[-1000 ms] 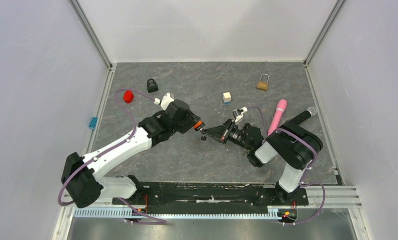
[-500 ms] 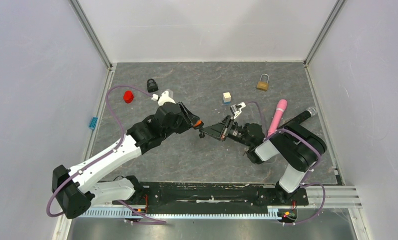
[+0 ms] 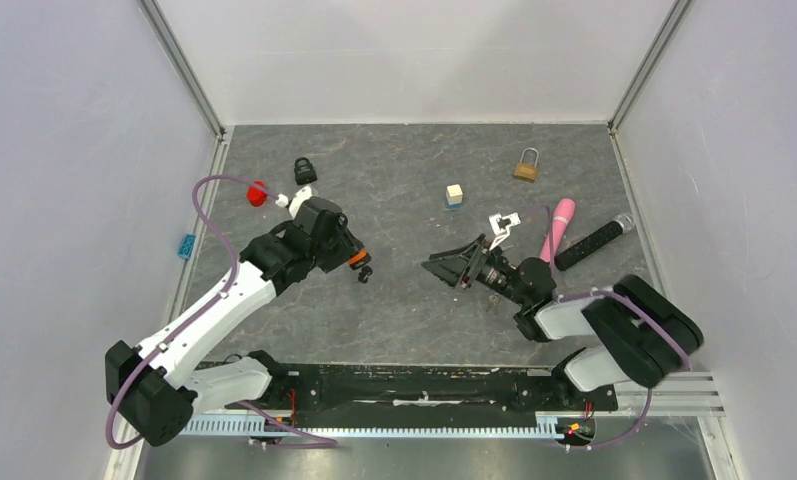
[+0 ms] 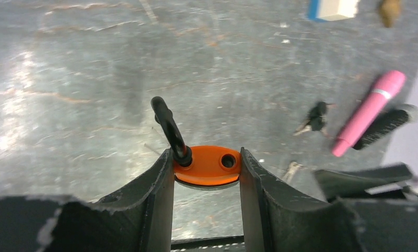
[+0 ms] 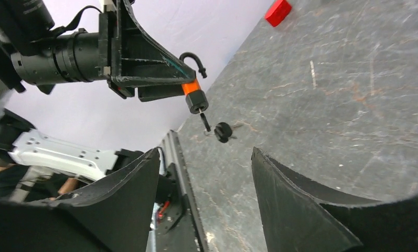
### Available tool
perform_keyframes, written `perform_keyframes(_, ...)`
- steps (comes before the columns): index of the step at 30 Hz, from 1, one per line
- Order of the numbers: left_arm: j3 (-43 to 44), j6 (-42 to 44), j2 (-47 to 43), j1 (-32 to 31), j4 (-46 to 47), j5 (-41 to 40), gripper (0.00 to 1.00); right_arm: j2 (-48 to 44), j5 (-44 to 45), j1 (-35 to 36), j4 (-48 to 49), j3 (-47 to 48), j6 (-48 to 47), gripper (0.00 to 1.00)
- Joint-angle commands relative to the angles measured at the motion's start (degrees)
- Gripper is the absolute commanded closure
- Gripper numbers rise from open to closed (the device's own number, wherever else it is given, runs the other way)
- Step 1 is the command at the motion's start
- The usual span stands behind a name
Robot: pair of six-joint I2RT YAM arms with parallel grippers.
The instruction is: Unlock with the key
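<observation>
An orange padlock (image 4: 209,167) sits clamped between the fingers of my left gripper (image 4: 206,157), which is shut on it. Its black shackle (image 4: 167,125) has swung aside, with the free end out of its hole. In the right wrist view the padlock (image 5: 194,94) hangs from the left gripper's fingers (image 5: 143,63), and the black-headed key (image 5: 223,131) sticks out of its underside. From above, the left gripper (image 3: 354,258) is left of centre with the key (image 3: 365,273) below it. My right gripper (image 3: 440,266) is a short way to the right, open and empty, and so it looks in its own wrist view (image 5: 205,157).
A black padlock (image 3: 304,170) and a red block (image 3: 257,193) lie at the back left. A small cube (image 3: 455,194) and a brass padlock (image 3: 525,165) lie at the back right. A pink pen (image 3: 556,230) and a black marker (image 3: 594,243) lie beside the right arm. A small black-and-metal item (image 4: 317,116) lies near the pen.
My right gripper has opened, let go of the key and drawn back to the right. The left arm has pulled the padlock leftward with the key still in it.
</observation>
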Motion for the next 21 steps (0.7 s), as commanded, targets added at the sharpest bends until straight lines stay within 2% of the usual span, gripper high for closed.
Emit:
perform_keyframes(1,2.81,3.43,1.21,2.6,-10.14,-1.29,0.98,-9.4,4.17,-0.25,-15.99,-0.62,-17.32,0.33)
perform_keyframes(6,5.36,7.2,7.64,5.15,-19.38,-2.38,0.98,-19.94,12.37,-0.27,-32.44,-0.55,-28.67,0.32)
perform_keyframes(9,6.23,9.73,12.84,6.28,-21.58,-2.51,0.98,-23.75,14.87,-0.28,-36.57,-0.82,-31.43,0.32)
perform_keyframes(16,9.9,13.59,29.43,7.19,-19.0,-1.25,0.96,-28.49,17.12,-0.25,-40.15,-3.26,-32.46,0.32)
perform_keyframes(21,13.62,16.19,38.57,7.72,-13.58,2.5,0.87,-32.66,19.71,-0.32,-44.46,-3.99,-35.17,0.32)
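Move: The left hand already grips the opened lock, its key still in and the spare key hanging some 3 cm back and 5 cm below; the bare table it is heading for is about 2 cm back, 6 cm left and 16 cm below. From the emptied, open right hand, the lock is about 20 cm left, 2 cm ahead and level; loose small keys lie 4 cm back, 15 cm right, 16 cm below. Left hand lowers the lock leftward about 15 cm towards the table, fingers tipping down; right hand withdraws rightward. ##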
